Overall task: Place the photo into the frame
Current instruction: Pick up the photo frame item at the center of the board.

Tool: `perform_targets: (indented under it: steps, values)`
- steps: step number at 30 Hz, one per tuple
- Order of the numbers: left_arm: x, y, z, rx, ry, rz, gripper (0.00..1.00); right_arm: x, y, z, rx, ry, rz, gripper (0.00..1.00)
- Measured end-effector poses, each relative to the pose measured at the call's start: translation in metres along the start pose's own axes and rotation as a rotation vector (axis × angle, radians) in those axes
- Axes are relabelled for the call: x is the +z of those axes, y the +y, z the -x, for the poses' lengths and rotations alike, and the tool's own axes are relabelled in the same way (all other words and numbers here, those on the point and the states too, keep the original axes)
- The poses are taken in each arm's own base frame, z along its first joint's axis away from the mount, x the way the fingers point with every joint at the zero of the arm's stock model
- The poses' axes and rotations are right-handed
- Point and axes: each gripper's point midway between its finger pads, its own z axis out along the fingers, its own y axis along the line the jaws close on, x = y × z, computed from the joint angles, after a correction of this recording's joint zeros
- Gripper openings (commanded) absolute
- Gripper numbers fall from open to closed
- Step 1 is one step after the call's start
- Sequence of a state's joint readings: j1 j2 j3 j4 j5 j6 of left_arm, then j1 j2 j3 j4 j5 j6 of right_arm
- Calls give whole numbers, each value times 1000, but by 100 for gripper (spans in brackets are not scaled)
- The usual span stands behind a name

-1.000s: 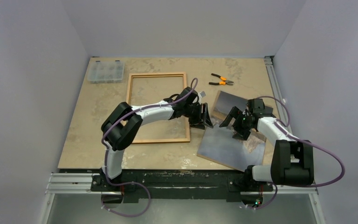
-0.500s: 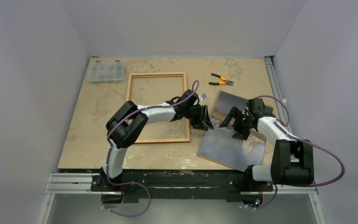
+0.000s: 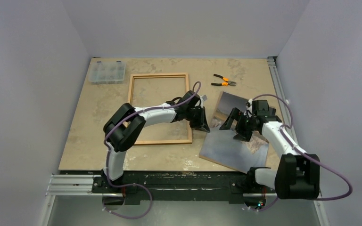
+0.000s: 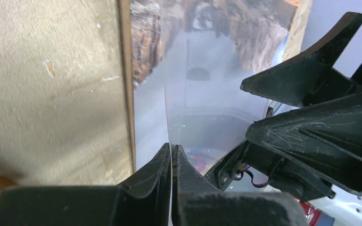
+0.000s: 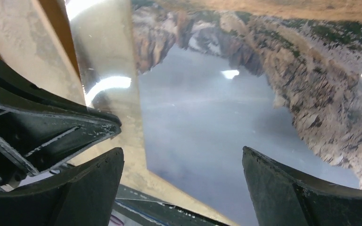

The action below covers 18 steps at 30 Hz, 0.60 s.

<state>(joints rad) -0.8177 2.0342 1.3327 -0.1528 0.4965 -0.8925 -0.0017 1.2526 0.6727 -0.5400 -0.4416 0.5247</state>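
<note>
The photo, a glossy mountain-and-lake print, lies at the right of the table with a clear sheet raised over it. My left gripper reaches across the right rail of the light wood frame. In the left wrist view the jaws of that gripper are shut on the thin edge of the clear sheet. My right gripper hovers over the print's left part. In the right wrist view this gripper is open, its fingers wide apart above the photo and holding nothing.
A clear parts box sits at the back left. Orange-handled pliers lie behind the photo. A metal rail runs along the table's right edge. A thin brown edge borders the print on the table side.
My left jaws have closed on the clear sheet's edge after standing partly open. The right gripper shifted slightly toward the left gripper and stayed open.
</note>
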Motion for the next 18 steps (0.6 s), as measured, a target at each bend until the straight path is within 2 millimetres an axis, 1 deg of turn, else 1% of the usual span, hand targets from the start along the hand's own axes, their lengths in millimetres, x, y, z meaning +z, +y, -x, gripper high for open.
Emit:
perform_targets:
  steps: [1, 4, 7, 9, 12, 14, 16, 18]
  values:
    - [-4, -3, 1, 9, -10, 3, 0, -4, 3, -1, -12, -6, 10, 96]
    - [-27, -16, 3, 37, -59, -5, 0, -17, 13, -1, -41, -23, 39, 97]
    - [-60, -26, 4, 52, -123, -16, 0, -27, 21, 3, -72, -47, 58, 98]
    - [-87, -24, 8, 49, -185, -20, 0, -34, 26, 5, -94, -64, 71, 98]
    - [-116, -10, 12, 27, -264, -4, 0, -39, 30, 6, -117, -78, 85, 98]
    - [-133, 9, 10, -2, -315, 35, 0, -40, 32, 5, -124, -74, 95, 97]
    - [-145, 29, 4, -29, -351, 79, 0, -40, 32, 5, -128, -71, 97, 97]
    - [-154, 43, -3, -48, -370, 111, 0, -40, 32, 5, -131, -71, 99, 98]
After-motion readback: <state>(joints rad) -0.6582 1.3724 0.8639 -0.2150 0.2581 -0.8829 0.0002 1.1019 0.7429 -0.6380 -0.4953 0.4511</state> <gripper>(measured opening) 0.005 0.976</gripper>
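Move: My left hand already pinches the clear sheet by its left edge. The empty wooden frame I carry it to has its middle about 22 cm to the left and 11 cm ahead, some 3 cm lower. The photo's middle is about 14 cm to my left hand's right and 1 cm back; the pliers lie roughly 26 cm ahead and 8 cm right. From my right hand, the frame's middle is some 33 cm left and 12 cm ahead. I keep the clear sheet pinched in my shut left fingers and lift it nearly 9 cm off the photo, then swing left about 14 cm until my hand is over the wooden frame, sinking slightly at the end and turning some 20 degrees counter-clockwise. My right hand, wide open and empty, rises about 5 cm above the photo. ##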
